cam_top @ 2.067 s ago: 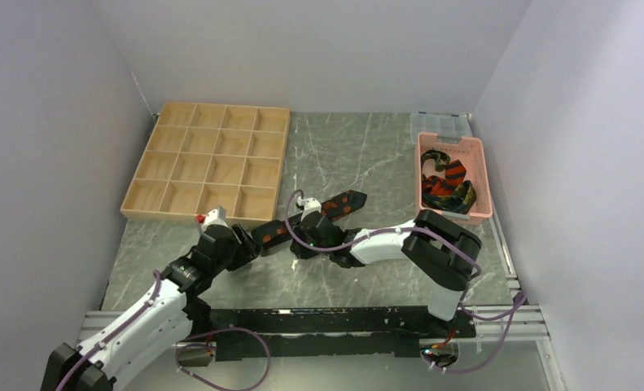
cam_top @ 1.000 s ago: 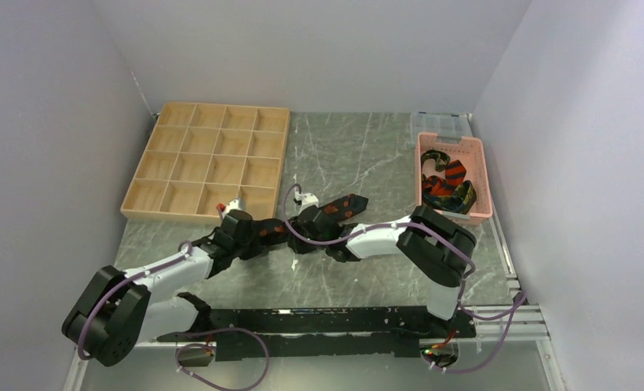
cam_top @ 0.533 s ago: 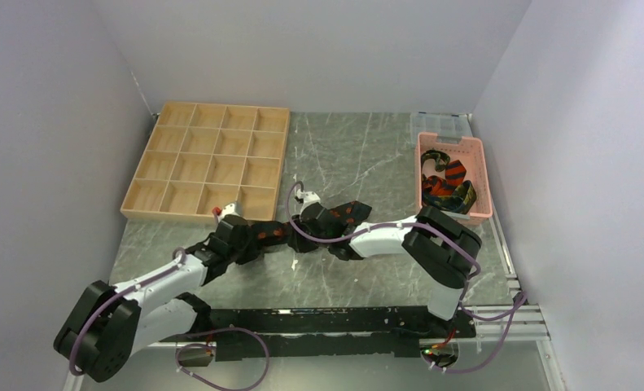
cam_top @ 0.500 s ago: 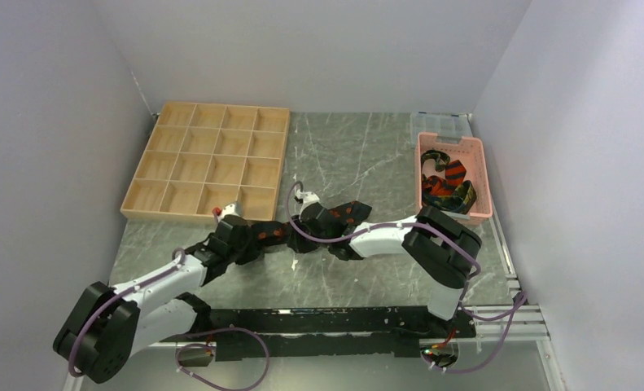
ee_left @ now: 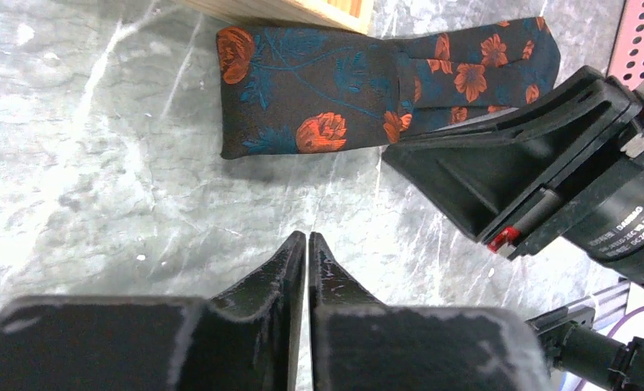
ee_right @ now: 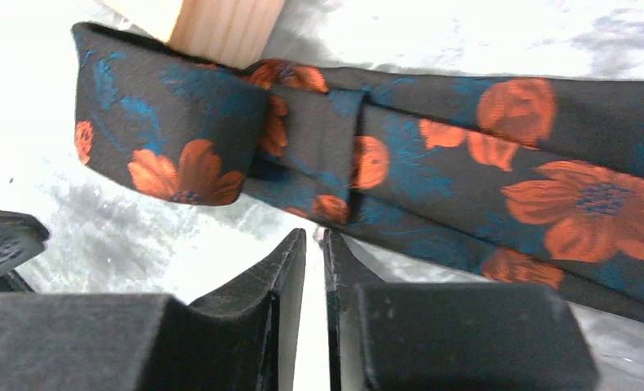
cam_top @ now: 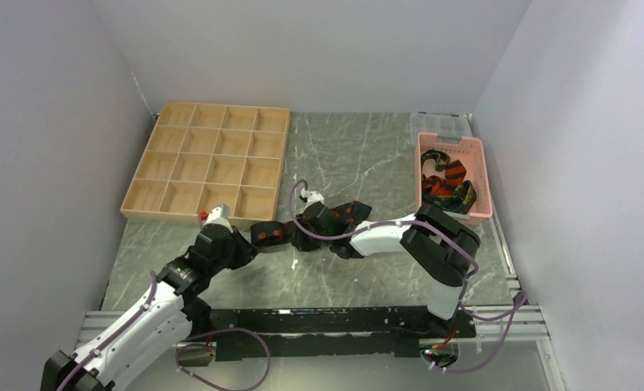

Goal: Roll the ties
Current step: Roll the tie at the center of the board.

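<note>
A black tie (cam_top: 276, 232) with orange flowers and blue stems lies flat on the table in front of the wooden tray, its left end folded over (ee_left: 302, 114) (ee_right: 172, 138). My left gripper (cam_top: 243, 246) (ee_left: 307, 238) is shut and empty, a short way back from the fold. The right gripper (cam_top: 304, 225) (ee_right: 314, 236) has its tips at the tie's near edge, almost shut, with a thin gap showing bare table. More ties (cam_top: 447, 186) lie heaped in the pink basket (cam_top: 453, 143).
A wooden compartment tray (cam_top: 208, 163) stands at the back left, its corner (ee_right: 221, 24) just behind the tie's fold. The pink basket is at the right, near the side wall. Marble tabletop (cam_top: 359, 155) lies between them. The right gripper's body (ee_left: 546, 163) sits close beside the left fingers.
My left arm has drawn back toward the near left, off the tie's folded end, which stays on the table. The right gripper has hardly moved.
</note>
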Controlling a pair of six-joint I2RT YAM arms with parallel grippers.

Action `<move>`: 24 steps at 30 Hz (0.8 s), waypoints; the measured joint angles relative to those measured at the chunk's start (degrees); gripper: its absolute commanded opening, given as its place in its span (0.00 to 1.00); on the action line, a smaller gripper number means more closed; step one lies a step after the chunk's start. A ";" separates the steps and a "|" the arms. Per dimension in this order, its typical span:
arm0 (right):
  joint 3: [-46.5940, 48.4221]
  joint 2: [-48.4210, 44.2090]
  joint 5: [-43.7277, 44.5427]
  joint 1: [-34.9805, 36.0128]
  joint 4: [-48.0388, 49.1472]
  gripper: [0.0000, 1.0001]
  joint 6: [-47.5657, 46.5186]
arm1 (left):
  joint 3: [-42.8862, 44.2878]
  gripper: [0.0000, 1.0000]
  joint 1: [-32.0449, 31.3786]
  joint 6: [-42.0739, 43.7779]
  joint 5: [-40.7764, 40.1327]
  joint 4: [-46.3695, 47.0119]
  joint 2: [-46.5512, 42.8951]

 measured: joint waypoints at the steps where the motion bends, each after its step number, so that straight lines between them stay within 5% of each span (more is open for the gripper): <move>1: -0.13 -0.15 0.33 -0.48 0.00 0.30 0.00 | 0.20 0.27 0.00 -0.11 -0.46 -0.87 -0.85; 3: -1.01 -1.36 0.72 -1.20 -0.24 0.50 0.13 | 0.68 0.38 0.02 -0.74 -1.60 -2.08 -1.38; 5: -1.92 -4.15 0.57 -2.05 -2.01 0.56 -0.04 | 1.09 0.47 0.42 -1.55 -2.49 -2.12 -0.79; 8: -1.25 -7.82 -1.90 -3.61 -3.43 0.57 -0.20 | 1.42 0.62 1.90 -2.54 -2.03 0.04 1.70; 13: 4.90 -7.39 -8.33 -6.03 -4.15 0.58 -0.22 | 1.57 0.73 6.03 -4.11 0.92 4.94 4.81; 24: 11.10 2.82 -13.31 -6.43 -6.64 0.54 0.02 | -0.46 0.76 19.21 -5.68 11.45 12.07 9.18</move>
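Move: The rolled end of the tie lies roughly 5 cm ahead of the left hand, 4 cm to its right and 5 cm below. From the right hand the roll is some 6 cm to the left and 2 cm ahead, about 1 cm lower. The wooden tray's near right corner stands about 5 cm ahead and 4 cm left of the right hand; the flat tie tail runs off about 13 cm to its right and 6 cm ahead. Bring the left gripper about 5 cm forward and some 3 cm left, beside the roll's left end, opening its fingers wide and turning a little counter-clockwise. Meanwhile lift the right gripper about 8 cm off the tie's near edge, swinging it slightly right, then forward and left, and lower it some 4 cm above the roll's right end, fingers opened partway. ##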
